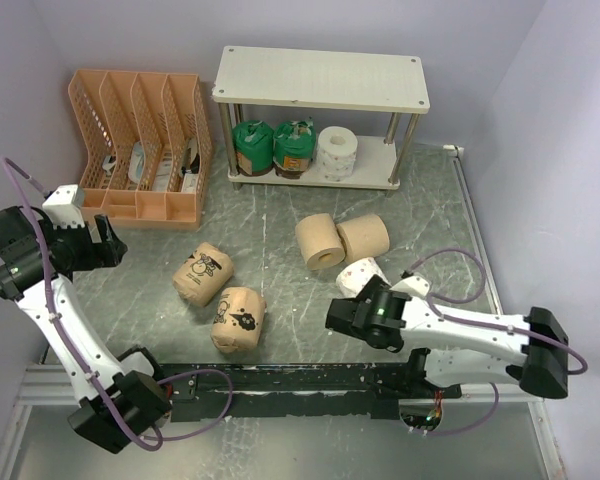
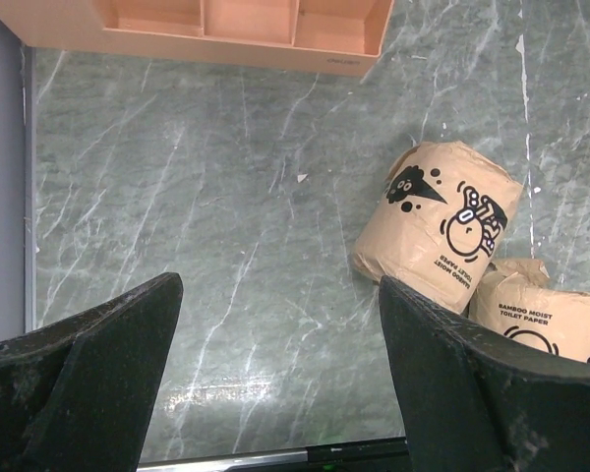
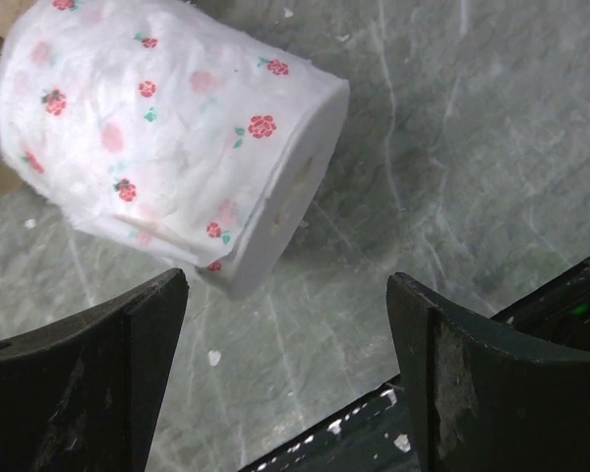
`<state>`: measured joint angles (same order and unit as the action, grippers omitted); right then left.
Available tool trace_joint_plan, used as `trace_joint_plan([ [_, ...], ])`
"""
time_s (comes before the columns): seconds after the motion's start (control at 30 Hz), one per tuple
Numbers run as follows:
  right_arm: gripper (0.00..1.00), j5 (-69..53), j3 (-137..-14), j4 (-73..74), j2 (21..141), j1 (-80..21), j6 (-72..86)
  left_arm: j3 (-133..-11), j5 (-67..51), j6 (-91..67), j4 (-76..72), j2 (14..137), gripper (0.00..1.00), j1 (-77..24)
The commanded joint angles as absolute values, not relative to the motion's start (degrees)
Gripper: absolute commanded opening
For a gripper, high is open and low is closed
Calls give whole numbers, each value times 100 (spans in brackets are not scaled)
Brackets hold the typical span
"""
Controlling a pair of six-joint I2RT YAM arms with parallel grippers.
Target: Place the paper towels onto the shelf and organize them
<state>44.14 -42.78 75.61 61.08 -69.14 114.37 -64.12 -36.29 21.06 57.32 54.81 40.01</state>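
The shelf (image 1: 320, 80) stands at the back; its lower board holds two green-topped brown paper towels (image 1: 250, 147) (image 1: 292, 148) and a white dotted one (image 1: 337, 152). On the table lie two plain tan rolls (image 1: 320, 241) (image 1: 365, 237), a white rose-dotted roll (image 1: 360, 274) (image 3: 167, 138) and two tan printed rolls (image 1: 202, 272) (image 1: 238, 318) (image 2: 438, 226). My right gripper (image 1: 333, 317) (image 3: 285, 374) is open just short of the white roll, which lies on its side and is not between the fingers. My left gripper (image 1: 115, 246) (image 2: 280, 383) hangs open over bare table, left of the printed rolls.
An orange slotted file organizer (image 1: 145, 145) (image 2: 226, 25) stands left of the shelf, close to my left gripper. A black rail (image 1: 280, 385) runs along the table's near edge between the arm bases. Purple walls close in the table on three sides.
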Motion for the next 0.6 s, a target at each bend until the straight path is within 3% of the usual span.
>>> trace_joint_plan([
  [0.0, 82, 4928, -4489, 7896, 6753, -7016, 12169, -6568, -3818, 2210, 5788, 5227, 93, 4068],
  [0.2, 78, 5421, -4626, 7900, 7560, -7018, 12428, -6565, -3817, 2215, 5782, 5147, 93, 4068],
  [0.57, 2, 5773, -4301, 7898, 7752, -7023, 12856, -6565, -3808, 2210, 5774, 5132, 92, 4061],
])
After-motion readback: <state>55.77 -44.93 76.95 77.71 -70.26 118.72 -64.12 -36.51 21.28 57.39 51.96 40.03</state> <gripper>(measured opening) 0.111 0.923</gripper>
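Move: The floral roll lies about 8 cm ahead of the right hand and 1 cm to its left, its middle some 3 cm lower. Beyond it lie two tan rolls, one about 19 cm ahead and 1 cm left of the hand, the other just as far ahead and 11 cm left; the near brown package sits 28 cm left and 1 cm ahead. From the left hand, the floral roll is about 58 cm right, 1 cm back and 17 cm below. The open right hand eases forward about 3 cm towards the near end of the floral roll, dipping about a centimetre at first, while the wrist tilts some 15 degrees so that the fingers swing over to point more to the right and less steeply down. In the second half of this reach the fingers close from wide open to nearly shut, pinching the loose outer sheet at the roll's near rim rather than straddling its body. ##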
